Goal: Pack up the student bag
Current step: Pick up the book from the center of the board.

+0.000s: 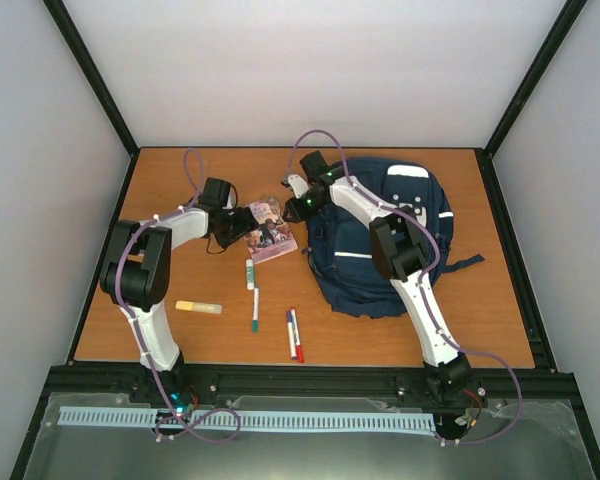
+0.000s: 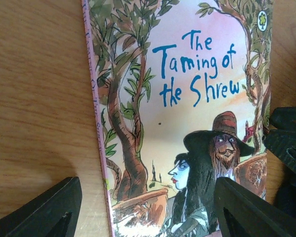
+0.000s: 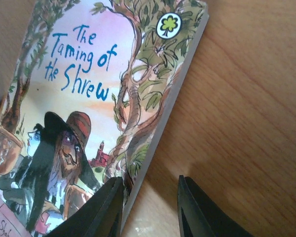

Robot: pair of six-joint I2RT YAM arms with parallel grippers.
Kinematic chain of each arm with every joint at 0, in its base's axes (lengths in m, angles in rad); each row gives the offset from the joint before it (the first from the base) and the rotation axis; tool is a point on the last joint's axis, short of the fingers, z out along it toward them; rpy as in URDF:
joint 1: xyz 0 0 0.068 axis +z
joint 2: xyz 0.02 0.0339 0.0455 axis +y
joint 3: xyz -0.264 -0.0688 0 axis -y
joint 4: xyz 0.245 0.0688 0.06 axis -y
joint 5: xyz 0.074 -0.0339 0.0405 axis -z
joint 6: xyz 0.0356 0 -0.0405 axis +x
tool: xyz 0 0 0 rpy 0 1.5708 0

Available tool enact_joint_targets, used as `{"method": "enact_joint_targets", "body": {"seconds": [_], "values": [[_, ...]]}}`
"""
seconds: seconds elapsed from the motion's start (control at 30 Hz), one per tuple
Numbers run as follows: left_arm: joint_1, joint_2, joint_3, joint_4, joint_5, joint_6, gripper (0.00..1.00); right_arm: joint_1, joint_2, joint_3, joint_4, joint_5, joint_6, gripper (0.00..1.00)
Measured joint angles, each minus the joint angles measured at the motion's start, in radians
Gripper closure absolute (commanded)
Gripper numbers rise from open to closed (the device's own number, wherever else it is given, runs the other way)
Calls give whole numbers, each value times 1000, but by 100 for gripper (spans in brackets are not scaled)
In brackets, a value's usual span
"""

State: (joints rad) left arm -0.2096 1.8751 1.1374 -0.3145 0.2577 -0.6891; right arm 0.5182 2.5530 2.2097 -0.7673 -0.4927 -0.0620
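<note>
The student bag (image 1: 380, 250), a large navy backpack, lies on the right half of the table under my right arm. A picture book, "The Taming of the Shrew" (image 1: 270, 232), lies on the wood just left of it. My left gripper (image 1: 242, 225) stands open over the book's pink spine edge (image 2: 102, 163), one finger above bare wood and the other above the cover. My right gripper (image 3: 149, 197) straddles the book's opposite long edge (image 3: 153, 143). Its left finger (image 3: 106, 207) rests on the cover and its right finger (image 3: 197, 212) stands apart over the wood.
Loose stationery lies in front of the book: a yellow marker (image 1: 198, 307), a white marker (image 1: 249, 273), a green-tipped pen (image 1: 255, 310), and a blue and a red pen (image 1: 294, 335) side by side. Black frame posts border the table.
</note>
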Motion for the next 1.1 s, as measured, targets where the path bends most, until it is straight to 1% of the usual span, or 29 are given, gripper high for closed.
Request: {"method": "enact_joint_targets", "body": {"seconds": [0.33,0.43,0.67,0.8,1.1], "values": [[0,15,3,39,31,-3,23,18,6,11,-7,59,-2,68],[0,19,3,54,49,-9,20,28,8,18,-12,96,-5,70],[9,36,2,108,112,-26,20,51,21,44,-22,192,-24,78],[21,47,-11,175,159,-48,21,53,28,55,-23,212,-34,81],[26,33,-63,263,210,-74,22,55,28,58,-24,232,-52,88]]}}
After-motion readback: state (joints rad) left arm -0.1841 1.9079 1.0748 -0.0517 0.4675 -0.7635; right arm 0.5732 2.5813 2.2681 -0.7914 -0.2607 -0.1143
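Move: The book lies between the hands: its middle is about 4 cm to the right of the left hand, 2 cm ahead and 2 cm lower. From the right hand the same point is some 6 cm to the left, 2 cm back and 2 cm down. The glue stick lies roughly 11 cm straight back from the left hand; the backpack's middle is about 23 cm to the right of the right hand, 5 cm back and 3 cm higher. Rightward and forward goes the left hand, about 3 cm, rising slightly late on; it stays wide open and rolls some 15 degrees so its fingers point more to the right, one finger coming up against the book's spine. At the opposite edge the right hand sinks and eases forward about 1 cm each, tilts its fingers steeper and narrows their gap to a small slit at the book's edge. ##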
